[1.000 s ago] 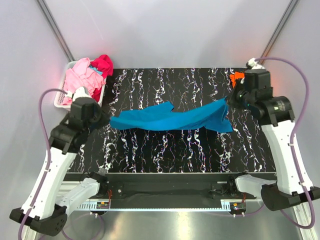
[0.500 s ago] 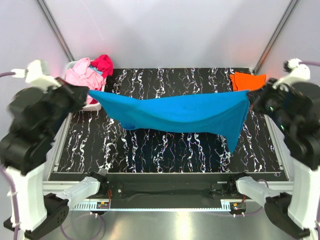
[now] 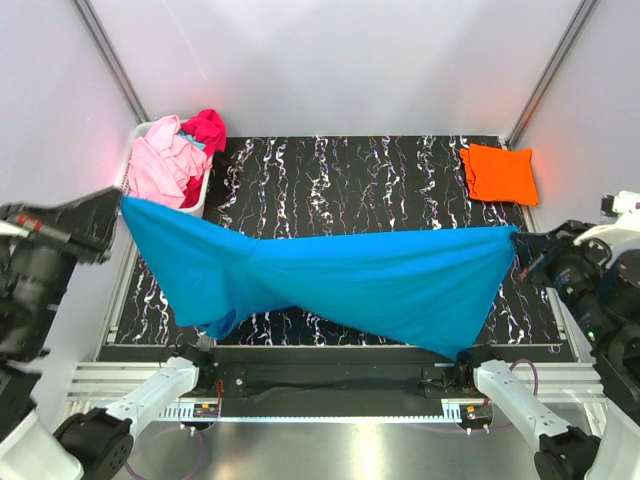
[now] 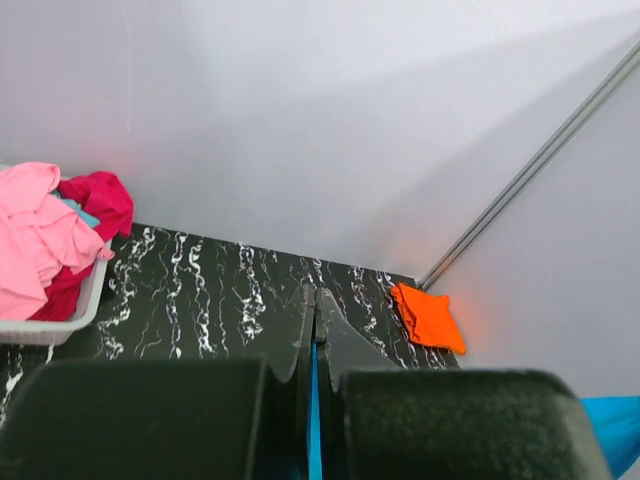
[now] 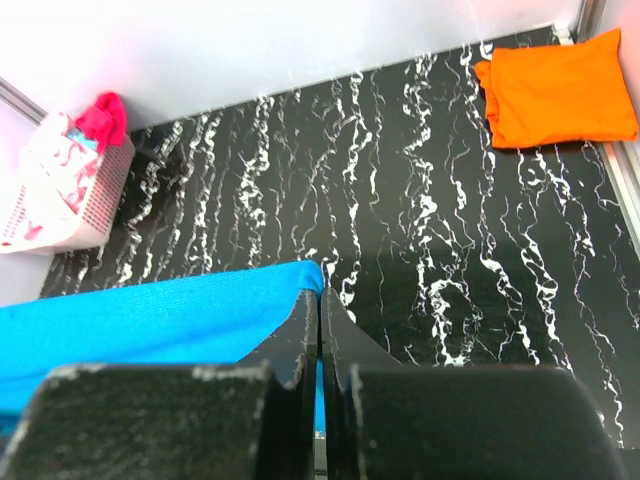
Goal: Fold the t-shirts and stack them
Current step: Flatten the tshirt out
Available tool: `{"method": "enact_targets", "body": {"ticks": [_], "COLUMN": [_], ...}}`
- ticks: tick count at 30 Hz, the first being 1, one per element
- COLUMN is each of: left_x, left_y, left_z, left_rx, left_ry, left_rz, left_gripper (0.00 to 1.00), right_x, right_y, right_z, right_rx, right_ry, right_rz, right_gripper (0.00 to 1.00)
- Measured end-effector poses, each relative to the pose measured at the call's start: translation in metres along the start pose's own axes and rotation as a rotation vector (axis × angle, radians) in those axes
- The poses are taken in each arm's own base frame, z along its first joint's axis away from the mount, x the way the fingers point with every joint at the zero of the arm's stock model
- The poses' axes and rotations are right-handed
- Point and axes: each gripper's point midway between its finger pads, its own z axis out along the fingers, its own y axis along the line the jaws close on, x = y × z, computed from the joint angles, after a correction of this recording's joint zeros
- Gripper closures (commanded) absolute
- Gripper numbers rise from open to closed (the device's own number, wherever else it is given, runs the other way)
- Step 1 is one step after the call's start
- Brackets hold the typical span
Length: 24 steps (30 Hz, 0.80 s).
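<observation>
A turquoise-blue t-shirt (image 3: 350,285) hangs stretched in the air across the near half of the table, well above it. My left gripper (image 3: 118,207) is shut on its left corner; blue cloth (image 4: 316,400) shows pinched between the fingers. My right gripper (image 3: 516,243) is shut on the right corner, with the cloth (image 5: 150,320) spreading left from the jaws. A folded orange t-shirt (image 3: 497,173) lies flat at the far right corner. Pink (image 3: 160,160) and magenta (image 3: 205,130) t-shirts are heaped in the basket at the far left.
The white slatted basket (image 3: 197,195) stands on the far left corner of the black marbled table (image 3: 350,180). Grey walls and metal posts close in the back and sides. A metal rail (image 3: 330,375) runs along the near edge.
Both arms have risen and pulled apart, lifting the blue t-shirt off the table and stretching it wide; it now hangs taut between the two grippers.
</observation>
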Motion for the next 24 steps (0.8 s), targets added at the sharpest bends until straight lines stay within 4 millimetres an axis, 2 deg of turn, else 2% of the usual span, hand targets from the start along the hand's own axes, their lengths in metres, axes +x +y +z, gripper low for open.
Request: {"method": "enact_targets", "body": {"ticks": [3, 4, 9, 12, 15, 17, 19, 22, 24], "left_x": [0.003, 0.006, 0.036, 0.060, 0.080, 0.093, 0.102, 0.109, 0.104], "left_y": [-0.005, -0.006, -0.012, -0.010, -0.008, -0.003, 0.002, 0.010, 0.013], "left_z": [0.032, 0.050, 0.151, 0.215, 0.258, 0.268, 0.268, 0.252, 0.230], "left_rx": [-0.001, -0.006, -0.034, -0.058, -0.071, -0.084, -0.096, -0.113, -0.120], "left_ry": [0.020, 0.035, 0.135, 0.191, 0.224, 0.252, 0.276, 0.295, 0.287], "left_rz": [0.023, 0.034, 0.080, 0.108, 0.124, 0.130, 0.133, 0.138, 0.139], "left_gripper": [1.00, 1.00, 1.00, 1.00, 1.00, 1.00, 1.00, 1.00, 1.00], "right_x": [0.004, 0.005, 0.024, 0.032, 0.039, 0.038, 0.033, 0.016, 0.003], "right_y": [0.000, 0.000, -0.002, 0.000, 0.000, 0.000, 0.001, 0.005, 0.008], "right_z": [0.019, 0.027, 0.098, 0.142, 0.173, 0.180, 0.178, 0.165, 0.148], "right_rx": [0.018, 0.023, 0.076, 0.097, 0.111, 0.113, 0.110, 0.090, 0.069], "right_ry": [0.026, 0.033, 0.128, 0.177, 0.212, 0.213, 0.195, 0.133, 0.079], "right_rz": [-0.017, -0.023, -0.091, -0.126, -0.159, -0.172, -0.179, -0.171, -0.161], "right_gripper": [1.00, 1.00, 1.00, 1.00, 1.00, 1.00, 1.00, 1.00, 1.00]}}
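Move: Both hands already grip the upper corners of the blue t-shirt, held high with its lower edge hanging. The open middle of the table is some 24 cm ahead of the left hand, 27 cm to its right and 55 cm below; from the right hand, about 22 cm ahead, 28 cm left and 43 cm down. The laundry basket is roughly 38 cm ahead and 12 cm left of the left hand; the orange t-shirt, 41 cm ahead and 15 cm right of the right hand. Both grippers keep their shut hold on the blue t-shirt's upper corners and fling it forward over the table: the left about 27 cm, veering right and sinking a little, the right some 17 cm, dipping then partly rising again. Both ease back slightly at the end; the left fingers tip down about 15 degrees, and the wrists roll in opposite senses. ##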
